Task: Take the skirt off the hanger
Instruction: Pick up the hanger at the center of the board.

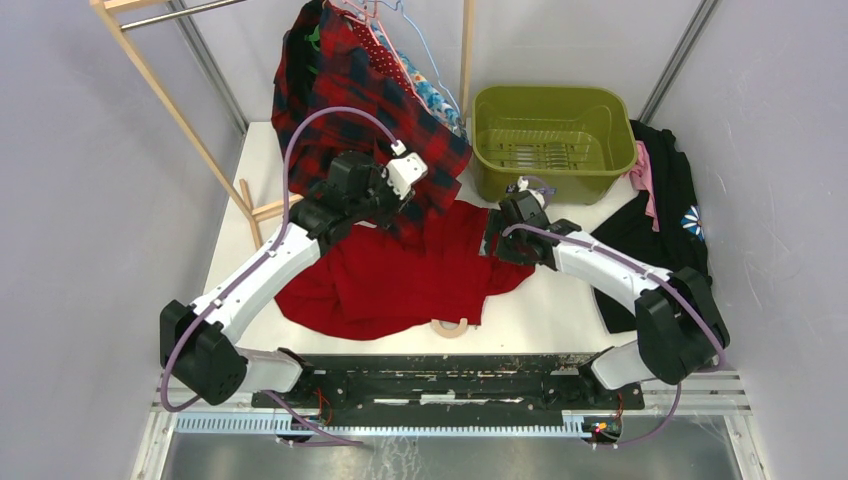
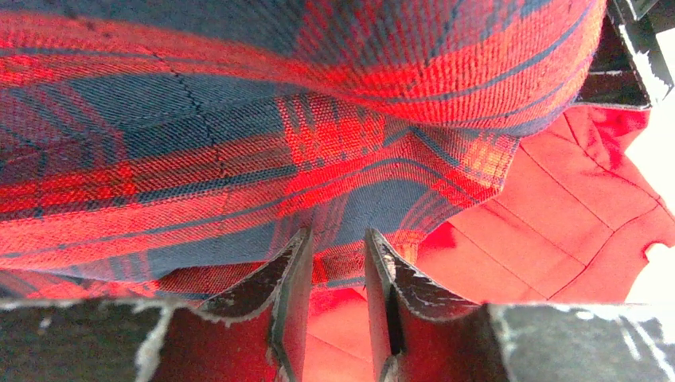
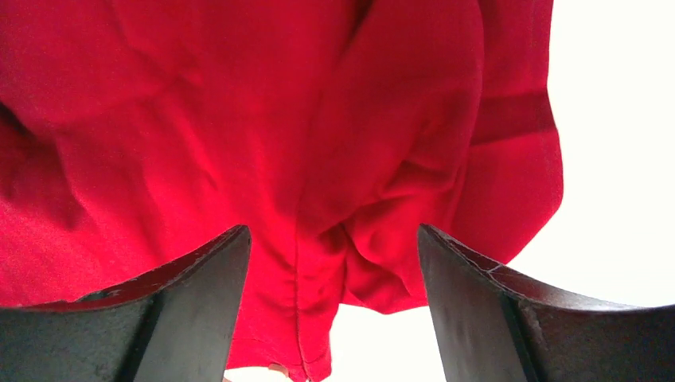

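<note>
The red skirt (image 1: 400,280) lies spread on the white table, and a tan wooden piece of the hanger (image 1: 452,327) pokes out under its near hem. My right gripper (image 1: 492,240) sits at the skirt's right edge. In the right wrist view it (image 3: 332,229) is wide open, with a loose fold of the skirt (image 3: 382,239) between the fingers and touching neither. My left gripper (image 1: 408,200) is at the skirt's far edge, in front of a hanging plaid garment (image 1: 350,90). Its jaws (image 2: 338,235) stand narrowly apart, with the plaid hem (image 2: 350,263) at the tips and red cloth (image 2: 573,207) below.
A wooden clothes rack (image 1: 180,110) stands at the back left with several hung garments. An olive-green basket (image 1: 550,140) sits at the back right. Beside it, a black garment (image 1: 660,210) with pink trim lies along the right wall.
</note>
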Tool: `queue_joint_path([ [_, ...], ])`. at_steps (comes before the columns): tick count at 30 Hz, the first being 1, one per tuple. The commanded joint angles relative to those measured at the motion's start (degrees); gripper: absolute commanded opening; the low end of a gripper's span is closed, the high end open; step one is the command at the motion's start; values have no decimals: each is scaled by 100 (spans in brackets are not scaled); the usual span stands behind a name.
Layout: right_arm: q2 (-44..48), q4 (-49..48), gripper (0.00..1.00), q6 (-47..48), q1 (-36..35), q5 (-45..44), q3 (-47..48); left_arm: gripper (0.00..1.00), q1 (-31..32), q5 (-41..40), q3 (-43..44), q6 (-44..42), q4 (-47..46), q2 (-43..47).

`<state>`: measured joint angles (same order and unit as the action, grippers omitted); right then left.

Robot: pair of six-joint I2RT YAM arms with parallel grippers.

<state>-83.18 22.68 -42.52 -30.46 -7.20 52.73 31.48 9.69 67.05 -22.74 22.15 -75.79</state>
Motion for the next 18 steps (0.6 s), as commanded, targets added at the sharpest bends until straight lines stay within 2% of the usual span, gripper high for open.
queue_joint_path([
  [1,52,-262,82,-665,-84,73,-312,37,-2,268,-41,298,-309,-20],
  [7,174,-363,84,-884,-110,27,-614,37,0,366,-240,459,-352,94],
  [18,-1310,-1325,85,-815,-121,78,95,37,-2,298,-497,549,-385,597],
])
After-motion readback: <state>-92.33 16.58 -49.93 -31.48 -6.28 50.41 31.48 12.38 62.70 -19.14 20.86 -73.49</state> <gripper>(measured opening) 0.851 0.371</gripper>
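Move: The right hand hangs open above the skirt's right part, with the bunched fold it goes for about 3 cm ahead, 2 cm to its left and 8 cm below. The hanger's hook pokes out of the near hem some 16 cm back and 9 cm left of the right hand. The green basket stands about 22 cm ahead and 10 cm to its right. From the left hand the fold lies roughly level, 18 cm right and 22 cm below. The right hand sinks about 5.5 cm onto the skirt's bunched fold with its fingers kept wide open, first drawing back some 3 cm and then sweeping forward again and slightly left, the tips coming down on the cloth and nudging it forward as the fingers tip a little steeper. The left hand, empty and partly open, dips and eases back nearly 2 cm from the plaid shirt, then begins to rise again. ##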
